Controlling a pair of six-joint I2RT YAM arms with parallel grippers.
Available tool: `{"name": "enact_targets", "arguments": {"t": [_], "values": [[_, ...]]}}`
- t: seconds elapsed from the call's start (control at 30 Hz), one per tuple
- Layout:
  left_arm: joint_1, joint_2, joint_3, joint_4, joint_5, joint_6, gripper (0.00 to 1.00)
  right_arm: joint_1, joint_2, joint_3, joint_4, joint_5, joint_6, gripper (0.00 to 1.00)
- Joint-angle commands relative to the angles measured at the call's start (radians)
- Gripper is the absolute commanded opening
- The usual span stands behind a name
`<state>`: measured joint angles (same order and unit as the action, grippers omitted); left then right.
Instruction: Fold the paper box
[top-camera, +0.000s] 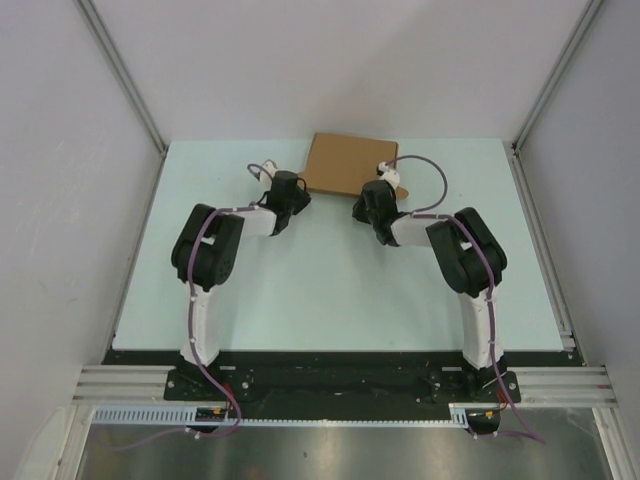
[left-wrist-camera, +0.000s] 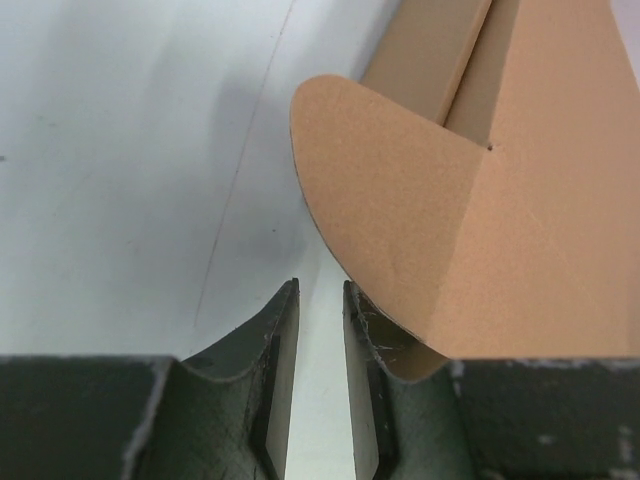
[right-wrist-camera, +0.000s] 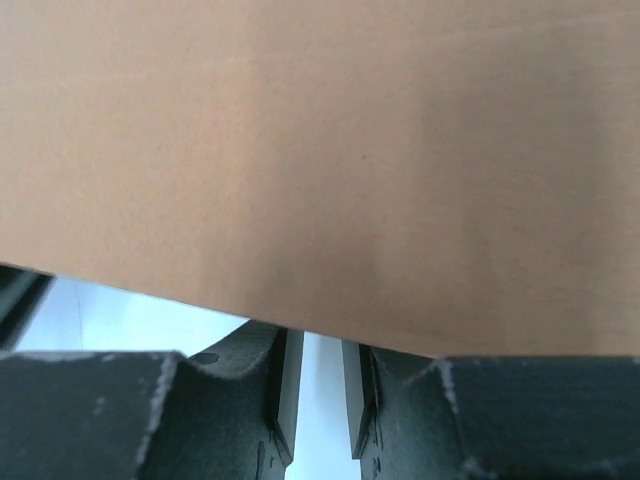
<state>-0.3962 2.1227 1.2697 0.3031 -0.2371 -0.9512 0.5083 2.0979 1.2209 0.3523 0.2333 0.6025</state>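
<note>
The paper box (top-camera: 345, 163) is a flat brown cardboard piece lying at the back middle of the table. My left gripper (top-camera: 300, 195) sits at its front left corner. In the left wrist view the left gripper (left-wrist-camera: 320, 287) is open by a narrow gap with only table between its jaws. A rounded flap of the paper box (left-wrist-camera: 430, 200) hangs just right of it, over the right finger. My right gripper (top-camera: 370, 196) is at the box's front right part. In the right wrist view a cardboard panel (right-wrist-camera: 320, 150) covers the fingertips of the right gripper (right-wrist-camera: 322, 340), whose jaws stand slightly apart.
The pale green table (top-camera: 330, 290) is enclosed by white walls on three sides, with aluminium posts (top-camera: 125, 80) at the back corners. A purple cable (top-camera: 430, 170) loops from the right wrist near the box's right edge.
</note>
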Motion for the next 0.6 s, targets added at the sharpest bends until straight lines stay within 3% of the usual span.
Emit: {"name": "enact_targets", "arguments": {"t": [0.0,0.2,0.33,0.57], "values": [[0.007,0.036,0.08,-0.047,0.087,0.019,0.3,-0.054,0.039,0.095,-0.099,-0.031,0.026,0.25],[0.008,0.008,0.059,-0.048,0.098,0.04,0.29,-0.126,0.114,0.241,-0.183,-0.025,0.016,0.25],[0.016,-0.052,-0.038,-0.025,0.09,0.049,0.29,-0.136,0.14,0.287,-0.205,-0.046,-0.024,0.26],[0.036,-0.17,-0.174,-0.035,0.047,0.068,0.3,-0.1,-0.059,0.168,-0.318,-0.06,-0.035,0.32]]}}
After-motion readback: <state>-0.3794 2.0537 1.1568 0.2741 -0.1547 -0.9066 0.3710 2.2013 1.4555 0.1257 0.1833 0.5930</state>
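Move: The paper box, with its slanted near flap facing the arms, has its middle about 15 cm ahead of the right hand and 2 cm to its left, roughly level in height; the flap's right ear is some 12 cm to that hand's right and 6 cm ahead. From the left hand the box's middle is about 13 cm ahead and 12 cm right, while the flap's left ear is only some 4 cm ahead, 1 cm right and slightly above. The paper box is pushed away from the arms on its right half: the right hand, its narrowly parted fingers under the near flap's edge, runs about 6 cm forward and as far to the right along that edge, turning slightly clockwise, then eases back a centimetre. The left hand stays nearly put, then draws back some 3 cm from the left ear, sinking slightly. ##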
